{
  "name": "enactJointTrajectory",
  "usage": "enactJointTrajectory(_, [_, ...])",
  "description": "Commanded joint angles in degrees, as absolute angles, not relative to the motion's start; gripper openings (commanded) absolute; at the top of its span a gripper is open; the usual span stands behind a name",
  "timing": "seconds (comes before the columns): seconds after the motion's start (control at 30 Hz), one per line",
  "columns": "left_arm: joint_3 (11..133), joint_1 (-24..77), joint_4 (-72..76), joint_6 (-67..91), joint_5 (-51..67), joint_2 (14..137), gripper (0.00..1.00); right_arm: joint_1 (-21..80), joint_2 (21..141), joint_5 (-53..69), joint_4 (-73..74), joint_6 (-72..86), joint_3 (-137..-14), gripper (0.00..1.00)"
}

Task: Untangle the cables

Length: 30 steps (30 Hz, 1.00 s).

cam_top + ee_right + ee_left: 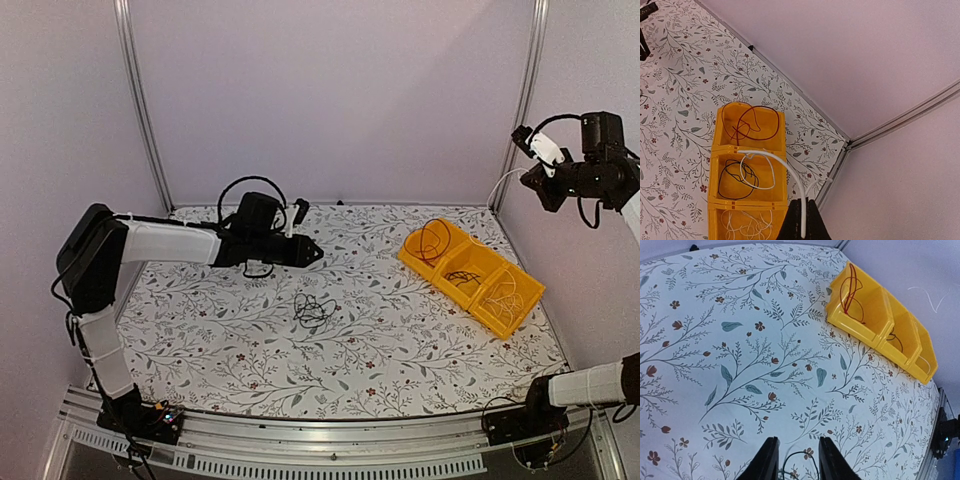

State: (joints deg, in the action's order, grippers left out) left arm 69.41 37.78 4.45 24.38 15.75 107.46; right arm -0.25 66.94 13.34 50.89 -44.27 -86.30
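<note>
A small clump of thin dark cables [313, 310] lies on the floral table mid-way across. My left gripper [312, 253] hovers just behind it, open. In the left wrist view the left gripper [797, 442] stands open, with a black cable loop [802, 452] lying on the table between the fingers. My right gripper [528, 172] is raised high at the right, shut on a white cable [503, 185]. In the right wrist view the right gripper [801, 202] pinches this white cable [785, 167], which arcs and loops above the yellow bin [713, 175].
The yellow three-compartment bin [417, 268] sits at the back right, holding a red cable [752, 122], a black cable [737, 180] and whitish cables [747, 225], one kind per compartment. It also shows in the left wrist view [855, 322]. Walls and metal posts enclose the table.
</note>
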Motion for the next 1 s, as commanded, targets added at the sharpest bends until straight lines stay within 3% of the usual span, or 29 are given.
enactJointTrajectory(0.0, [70.88,36.68,3.16,23.32,16.0,109.27,0.26,-4.45,66.36,12.8,55.47,-50.19,-87.36,0.0])
enactJointTrajectory(0.27, [71.41,36.56,3.21,23.93,16.48,110.81,0.26,-7.64,65.82,12.88,57.89,-53.79,-85.45,0.0])
enactJointTrajectory(0.53, [71.28,36.43,2.41,23.82,15.88,110.38,0.26,-7.77,62.53,12.07,57.06,-56.64,-72.06,0.0])
enactJointTrajectory(0.97, [69.22,36.32,1.47,23.94,14.52,108.47,0.26,-8.25,65.1,9.36,53.21,-59.51,-60.49,0.0])
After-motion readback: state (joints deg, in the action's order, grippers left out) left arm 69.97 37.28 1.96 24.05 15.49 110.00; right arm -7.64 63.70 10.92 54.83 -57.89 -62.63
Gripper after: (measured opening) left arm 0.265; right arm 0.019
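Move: Below the right hand, which already holds the white cable, the bin compartment with the white cables lies some 34 cm down, about 6 cm to the right and level fore and aft. The middle compartment is about 9 cm ahead and 2 cm left, the red-cable compartment 19 cm ahead and 10 cm left. From the left hand, the dark cable is about 9 cm back, 1 cm left, 12 cm down; the white-cable compartment is 48 cm right, 5 cm back. Swinging about 4 cm to the right first, the right hand then sinks some 16 cm towards the white-cable compartment, easing back about 5 cm and tipping its fingers some 20 degrees further down, still pinching the white cable. The left hand, fingers staying partly open, sinks about 3 cm towards the table near the dark cable without touching it. ##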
